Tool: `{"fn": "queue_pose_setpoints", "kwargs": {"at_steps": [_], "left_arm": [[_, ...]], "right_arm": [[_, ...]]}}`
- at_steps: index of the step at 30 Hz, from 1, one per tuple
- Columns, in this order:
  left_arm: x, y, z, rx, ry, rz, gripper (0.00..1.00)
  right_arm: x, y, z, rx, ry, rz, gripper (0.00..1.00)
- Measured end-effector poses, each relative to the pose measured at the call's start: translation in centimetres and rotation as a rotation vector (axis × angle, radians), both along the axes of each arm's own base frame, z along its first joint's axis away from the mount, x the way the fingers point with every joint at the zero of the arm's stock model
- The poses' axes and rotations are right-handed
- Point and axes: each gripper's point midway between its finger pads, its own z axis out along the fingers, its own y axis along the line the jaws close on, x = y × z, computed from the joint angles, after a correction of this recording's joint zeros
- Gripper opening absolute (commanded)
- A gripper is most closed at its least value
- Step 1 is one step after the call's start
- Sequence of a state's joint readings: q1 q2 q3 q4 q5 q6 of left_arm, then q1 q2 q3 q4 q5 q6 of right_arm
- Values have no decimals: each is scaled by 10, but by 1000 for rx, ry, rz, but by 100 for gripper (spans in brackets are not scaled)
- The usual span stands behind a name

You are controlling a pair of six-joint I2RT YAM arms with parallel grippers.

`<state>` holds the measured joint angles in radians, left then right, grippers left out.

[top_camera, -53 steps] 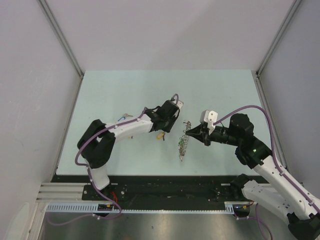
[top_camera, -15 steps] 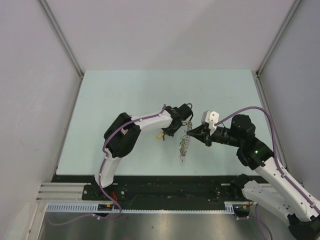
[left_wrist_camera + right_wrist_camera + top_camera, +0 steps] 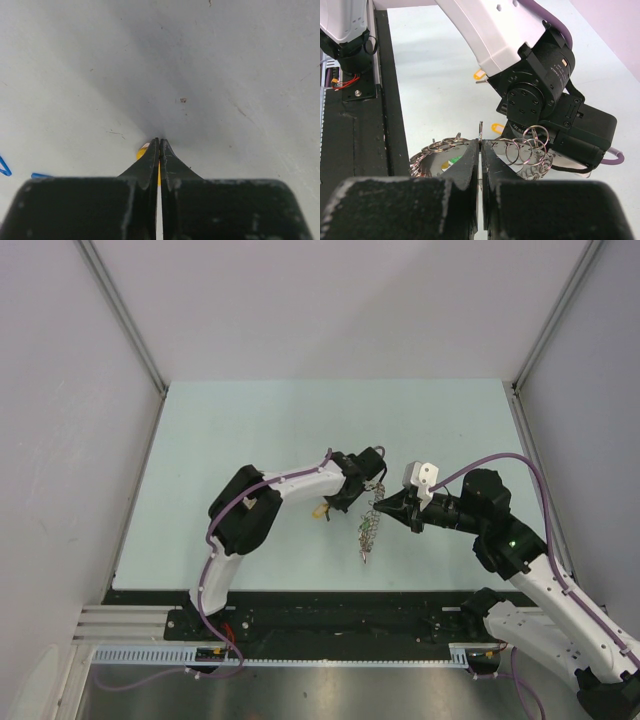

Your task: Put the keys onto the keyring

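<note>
My right gripper [image 3: 383,504] is shut on the wire of the keyring [image 3: 368,527] and holds it up off the table. In the right wrist view the jaws [image 3: 481,142] pinch the keyring [image 3: 440,147], with small rings fanning out on both sides. My left gripper [image 3: 371,480] is down at the table, left of the keyring, shut. In its wrist view the tips [image 3: 159,141] are closed over a yellow tag [image 3: 142,150]; I cannot tell whether it is pinched. One yellow-tagged key [image 3: 320,510] lies on the table under the left arm. The right wrist view shows two yellow tags [image 3: 480,75] [image 3: 495,127].
Blue tags [image 3: 3,167] [image 3: 40,175] lie on the pale table [image 3: 260,420] at the left edge of the left wrist view. The left arm's black wrist [image 3: 545,75] sits close behind the keyring. A black base strip [image 3: 320,605] runs along the near table edge.
The left arm has lowered its gripper to the table, left of the keyring. The right arm and the keyring have stayed where they were.
</note>
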<state>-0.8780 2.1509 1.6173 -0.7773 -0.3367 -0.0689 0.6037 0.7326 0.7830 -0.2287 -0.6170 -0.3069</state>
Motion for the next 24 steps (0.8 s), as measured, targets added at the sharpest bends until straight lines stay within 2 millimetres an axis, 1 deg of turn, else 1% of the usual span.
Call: {"fn": "queue_pose_setpoints", "kwargs": {"at_steps": [3, 9, 13, 16, 20, 24], "left_arm": [[1, -1, 0, -4, -4, 1, 0], [1, -2, 10, -77, -54, 10, 0], [-3, 2, 22, -178, -87, 33, 0], [-2, 1, 35, -292, -126, 51, 0], [0, -8, 48, -434, -171, 58, 0], [-1, -26, 48, -562, -171, 57, 0]], "right_arm": [[0, 0, 0, -1, 1, 0, 0], [0, 0, -1, -3, 4, -1, 0], [0, -1, -1, -3, 5, -1, 0], [-1, -1, 0, 0, 0, -1, 0], [-2, -2, 2, 3, -4, -1, 0], [-5, -4, 3, 6, -9, -1, 0]]}}
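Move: My left fingers are already shut on the yellow tag of a key down at the table. The keyring it goes to hangs about 15 cm back, 6 cm to the right and some 20 cm above this hand. Another yellow tag lies roughly 16 cm to its left and about 1 cm nearer me; a blue-tagged key is 19 cm left, 6 cm ahead. My right hand pinches the keyring, whose middle sits about 5 cm below its fingertips. I lift my left hand with the yellow-tagged key still pinched, almost straight up about 5 cm from the table, rolling it some 30 degrees so its left side rises and the fingers slant down to the left; near the top it swings about 2.5 cm right, towards the keyring. My right hand keeps its hold on the ring, practically still. ##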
